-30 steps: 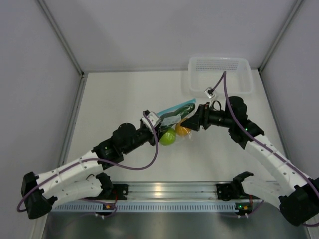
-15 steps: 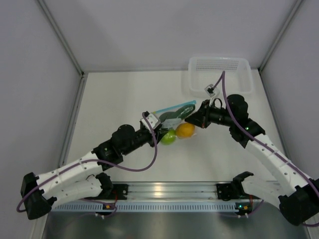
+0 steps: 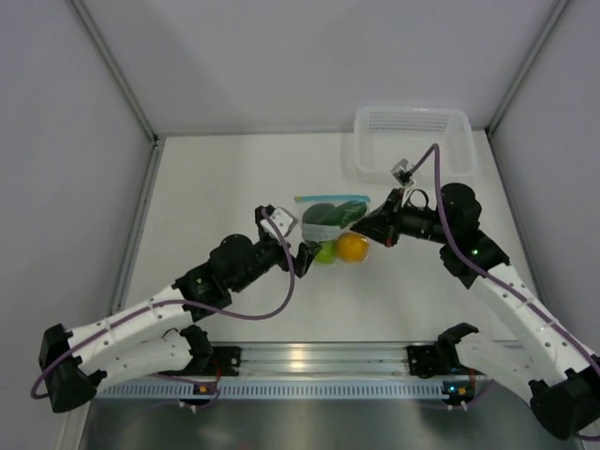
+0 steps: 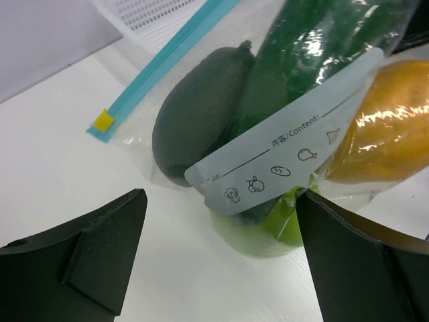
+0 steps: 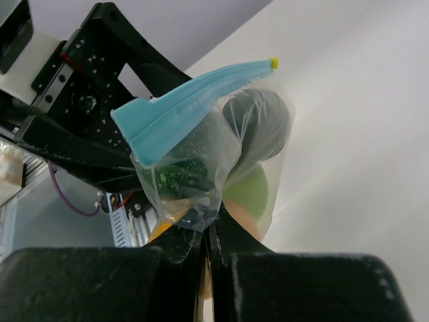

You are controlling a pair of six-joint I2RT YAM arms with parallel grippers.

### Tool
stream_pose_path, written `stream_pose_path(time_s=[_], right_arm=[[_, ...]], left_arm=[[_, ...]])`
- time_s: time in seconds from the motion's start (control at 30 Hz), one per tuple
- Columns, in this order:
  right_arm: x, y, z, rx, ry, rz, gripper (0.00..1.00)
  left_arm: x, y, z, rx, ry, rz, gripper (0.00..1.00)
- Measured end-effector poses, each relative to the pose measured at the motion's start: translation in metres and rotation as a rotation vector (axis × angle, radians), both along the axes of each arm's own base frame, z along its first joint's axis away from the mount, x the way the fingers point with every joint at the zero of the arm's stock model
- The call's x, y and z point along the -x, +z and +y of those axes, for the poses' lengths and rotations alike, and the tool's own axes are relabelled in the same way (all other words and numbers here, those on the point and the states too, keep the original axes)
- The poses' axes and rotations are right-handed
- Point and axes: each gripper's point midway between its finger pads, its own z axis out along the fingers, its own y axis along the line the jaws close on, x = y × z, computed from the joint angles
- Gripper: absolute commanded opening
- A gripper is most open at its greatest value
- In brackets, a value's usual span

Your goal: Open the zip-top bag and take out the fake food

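The zip-top bag [image 3: 333, 217] hangs over mid-table, its light blue zip strip [image 3: 332, 199] on the far side and still shut. The fake food is inside: an orange fruit [image 3: 352, 247], a lime-green ball [image 3: 324, 251], a dark green oval [image 4: 201, 121] and a cucumber [image 4: 315, 54]. My right gripper [image 3: 375, 231] is shut on a bunched fold of the bag's plastic at its right end [image 5: 209, 231]. My left gripper [image 3: 300, 256] stands open just left of the bag. Its fingers [image 4: 100, 248] are wide apart, and the right one is at the plastic over the lime-green ball [image 4: 281, 221].
A white mesh basket [image 3: 412, 141] sits at the back right, just beyond the bag. Grey walls close in the table on the left, back and right. The two arms meet at the bag from either side.
The left gripper has let go of the bag and opened. The right gripper has shut on the bag's right end, and the bag has swung so its zip strip lies across the far side.
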Motion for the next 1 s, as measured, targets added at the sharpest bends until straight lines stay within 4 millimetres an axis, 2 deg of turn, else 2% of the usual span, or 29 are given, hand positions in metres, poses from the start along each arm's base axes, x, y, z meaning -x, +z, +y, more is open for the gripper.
stream_pose_path(time_s=[0.13, 0.27, 0.4, 0.53, 0.63, 0.87, 1.0], right_arm=[[0.009, 0.013, -0.004, -0.012, 0.013, -0.072, 0.00], [0.022, 0.025, -0.008, -0.016, 0.044, -0.160, 0.00], [0.042, 0.037, -0.014, -0.020, 0.090, -0.249, 0.00], [0.056, 0.050, -0.022, -0.023, 0.093, -0.319, 0.00], [0.062, 0.062, -0.025, -0.023, 0.101, -0.371, 0.00], [0.086, 0.083, -0.027, -0.045, 0.178, -0.474, 0.00], [0.097, 0.107, -0.031, -0.051, 0.205, -0.553, 0.00]], left_arm=[[-0.008, 0.018, 0.009, 0.051, 0.084, -0.007, 0.98], [-0.011, 0.051, 0.027, 0.156, 0.171, -0.022, 0.98], [-0.004, 0.096, 0.036, 0.270, 0.167, -0.035, 0.98], [0.008, 0.128, 0.033, 0.351, 0.100, -0.040, 0.98], [0.015, 0.137, 0.029, 0.383, 0.059, -0.019, 0.98], [0.040, 0.141, 0.003, 0.390, -0.128, 0.061, 0.98], [0.050, 0.144, 0.000, 0.391, -0.190, 0.062, 0.98]])
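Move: The left hand, empty and already open, has the yellow end of the bag's zip about 8 cm ahead, 3 cm to its left and 6 cm above. The green ball hangs some 3 cm ahead, 6 cm right and 3 cm below; the dark vegetables are roughly 6 cm ahead, 7 cm right and 4 cm higher. The right hand already pinches the bag's end: from it the yellow zip end is about 17 cm left, 7 cm ahead and 3 cm up, the orange 4 cm left, level fore-and-aft, 5 cm lower. Still pinching the bag's end, the right hand lifts it about 11 cm while drawing it back nearly as far, rolling some 30 degrees so its forward side comes up. The left hand rises about 14 cm with fingers open, swinging out to the left and then back in as it draws back 5 cm, tipping its fingers up about 20 degrees towards the yellow zip end. ##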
